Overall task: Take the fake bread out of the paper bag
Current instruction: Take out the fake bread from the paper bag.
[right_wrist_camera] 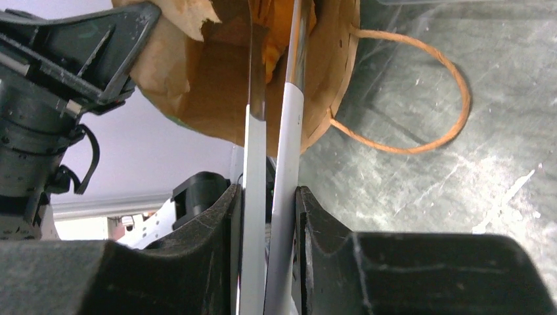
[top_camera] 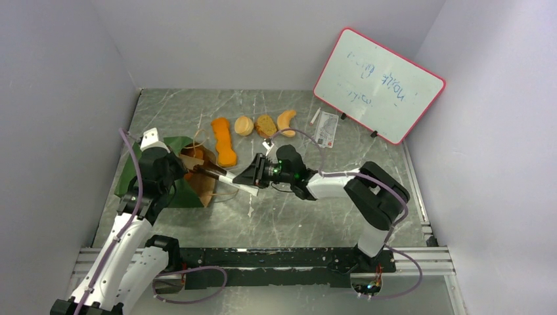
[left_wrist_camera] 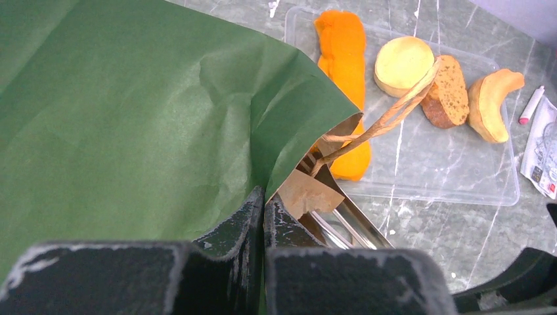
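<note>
The paper bag lies on its side, dark green outside, brown inside, its mouth facing right. My left gripper is shut on the bag's upper mouth edge. My right gripper is shut on the white handles of metal tongs, whose arms reach into the bag. An orange piece of fake bread shows between the tong arms inside. A long orange loaf, round bun, brown slice and croissant lie outside.
The bread pieces outside rest on a clear plastic tray right of the bag. A cord handle loops onto the table. A white packet and a pen lie right of the tray. A pink-framed whiteboard leans at the back right.
</note>
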You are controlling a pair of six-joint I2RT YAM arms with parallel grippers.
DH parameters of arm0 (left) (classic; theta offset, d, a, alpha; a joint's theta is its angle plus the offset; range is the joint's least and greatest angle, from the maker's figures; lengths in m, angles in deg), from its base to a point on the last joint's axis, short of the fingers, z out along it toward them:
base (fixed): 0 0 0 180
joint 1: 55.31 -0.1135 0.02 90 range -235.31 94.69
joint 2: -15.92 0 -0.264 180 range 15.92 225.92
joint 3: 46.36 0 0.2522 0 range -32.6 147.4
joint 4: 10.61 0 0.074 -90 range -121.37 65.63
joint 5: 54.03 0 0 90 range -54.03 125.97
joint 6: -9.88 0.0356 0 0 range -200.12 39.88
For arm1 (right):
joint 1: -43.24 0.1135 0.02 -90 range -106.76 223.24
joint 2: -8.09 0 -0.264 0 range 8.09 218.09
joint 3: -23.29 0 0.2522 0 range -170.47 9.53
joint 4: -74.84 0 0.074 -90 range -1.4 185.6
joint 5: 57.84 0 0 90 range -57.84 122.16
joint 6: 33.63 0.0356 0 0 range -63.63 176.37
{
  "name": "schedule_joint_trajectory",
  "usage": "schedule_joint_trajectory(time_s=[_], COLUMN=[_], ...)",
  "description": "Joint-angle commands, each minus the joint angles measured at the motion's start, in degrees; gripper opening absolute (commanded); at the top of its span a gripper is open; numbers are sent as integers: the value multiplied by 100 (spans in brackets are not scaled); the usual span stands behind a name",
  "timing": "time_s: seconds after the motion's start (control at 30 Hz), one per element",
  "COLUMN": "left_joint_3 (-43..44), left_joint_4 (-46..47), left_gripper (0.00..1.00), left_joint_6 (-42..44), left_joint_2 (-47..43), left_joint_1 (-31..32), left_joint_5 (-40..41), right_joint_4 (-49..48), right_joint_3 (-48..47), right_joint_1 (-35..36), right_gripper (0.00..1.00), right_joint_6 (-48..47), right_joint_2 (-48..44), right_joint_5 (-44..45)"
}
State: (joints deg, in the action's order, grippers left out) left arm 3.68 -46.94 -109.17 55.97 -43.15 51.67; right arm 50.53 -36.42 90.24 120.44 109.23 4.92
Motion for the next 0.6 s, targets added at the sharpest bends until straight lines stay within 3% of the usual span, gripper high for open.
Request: schedule_joint_trajectory(time_s=[0.0, 0.3, 0.57], left_joint_3=[71, 331, 421], left_joint_4=[23, 180, 225], left_gripper=[7, 7, 7], left_joint_6=[-228, -552, -606], left_joint_2=[-2, 343, 514], left_joint_1=[5, 5, 5], left_joint_5=[435, 924, 1239], right_joint_4=[-134, -321, 207], right_joint_3=[299, 1043, 1303], right_joint_1=[11, -6, -248], right_gripper=[0, 0, 0], right_joint_6=[-55, 221, 64], right_joint_2=[-544, -1403, -2442], right_joint_5=[80, 146, 459])
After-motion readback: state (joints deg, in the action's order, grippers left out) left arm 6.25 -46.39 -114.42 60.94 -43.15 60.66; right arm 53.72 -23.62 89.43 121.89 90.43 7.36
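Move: Inside the paper bag's mouth, between the tips of the tongs that the right hand already holds, the orange bread lies about 17 cm left of that hand, 5 cm ahead and 5 cm lower. The long bread on the tray is some 13 cm ahead and 6 cm left, the round bread 18 cm straight ahead, both about 10 cm down. From the left hand, pinching the bag's rim, the orange bread is 5 cm right, 2 cm ahead, about 9 cm below. Drawing the tongs out of the bag, the right hand goes about 5 cm right and 3 cm back, rising some 3 cm, mostly at the end, with its squeeze on the tongs kept and the bread still between their tips. The left hand keeps its pinch on the bag's rim and eases about 2 cm left and a little forward, turning some 10 degrees counter-clockwise. ##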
